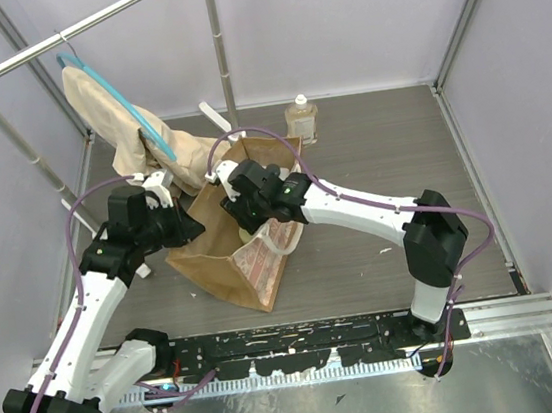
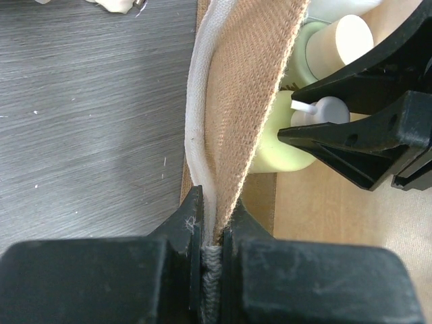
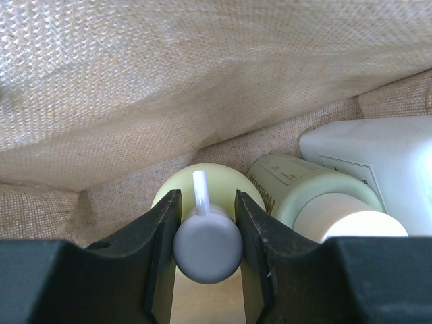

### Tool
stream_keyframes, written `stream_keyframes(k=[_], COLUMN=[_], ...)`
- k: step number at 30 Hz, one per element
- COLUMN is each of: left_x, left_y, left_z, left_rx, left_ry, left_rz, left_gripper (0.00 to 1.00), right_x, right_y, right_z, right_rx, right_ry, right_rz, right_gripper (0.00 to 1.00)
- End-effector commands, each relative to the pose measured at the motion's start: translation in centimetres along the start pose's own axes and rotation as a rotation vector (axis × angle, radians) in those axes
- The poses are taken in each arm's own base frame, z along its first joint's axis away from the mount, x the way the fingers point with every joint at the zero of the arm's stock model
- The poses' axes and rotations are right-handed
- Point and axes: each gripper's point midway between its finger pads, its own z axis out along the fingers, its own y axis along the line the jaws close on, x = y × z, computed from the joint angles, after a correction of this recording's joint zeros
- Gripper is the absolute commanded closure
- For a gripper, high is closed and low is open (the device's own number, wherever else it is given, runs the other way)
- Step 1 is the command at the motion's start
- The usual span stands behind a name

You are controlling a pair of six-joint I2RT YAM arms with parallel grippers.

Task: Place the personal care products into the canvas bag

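Note:
The canvas bag (image 1: 225, 263) lies open in the middle of the table, tan-brown with a reddish print on one side. My left gripper (image 2: 214, 210) is shut on the bag's rim with its cream strap (image 2: 197, 135) and holds the mouth open; in the top view it (image 1: 190, 227) is at the bag's left edge. My right gripper (image 3: 207, 202) reaches inside the bag, shut on the white pump cap (image 3: 208, 246) of a yellow-green bottle (image 3: 223, 179). Beside it in the bag lie a second yellow-green bottle (image 3: 297, 185) and the white rectangular bottle (image 3: 378, 155). The squat clear bottle (image 1: 301, 121) stands on the table behind the bag.
A beige cloth garment (image 1: 109, 121) on a blue hanger hangs from a metal rail (image 1: 83, 29) at the back left. An upright pole (image 1: 220, 52) stands behind the bag. Pale lavender walls enclose the table on three sides.

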Motion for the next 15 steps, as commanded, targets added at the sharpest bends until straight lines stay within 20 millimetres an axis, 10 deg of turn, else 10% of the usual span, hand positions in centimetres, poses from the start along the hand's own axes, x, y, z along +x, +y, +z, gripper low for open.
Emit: stream_keyframes(k=[1,15], left_x=[-0.6,-0.5], left_y=[-0.8,-0.6], left_z=[-1.0,-1.1], left_rx=[0.014,-0.002], left_ry=[-0.007,0.001], left_rz=[0.005,0.015], left_gripper=[1.0,1.0], right_x=[-2.9,-8.6], right_y=[-3.7,-2.9], right_z=[-1.2,-6.3], right_rx=[0.147,0.1], right_ry=[-0.097,-0.239], right_rz=[-0.026,-0.006], right_gripper=[0.55,0.07])
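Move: The right gripper already has the pump bottle's head between its fingers inside the canvas bag; the bottle's middle is some 8 cm below the hand and about 2 cm back. The white-capped jar stands roughly 4 cm ahead and 4 cm to the right of the hand, the white bottle about 8 cm ahead and 7 cm right, both some 9 cm below. From the left gripper, on the bag's rim, the pump bottle's middle lies about 10 cm right, level fore and aft, some 9 cm lower. Open the right gripper wide to let go of the pump bottle's head, easing the hand about 1 cm forward as the fingers spread. Then lift it clear, some 2.5 cm up and another 1 cm forward, towards the white-capped jar's side. Keep the left gripper still and shut on the bag's rim. ##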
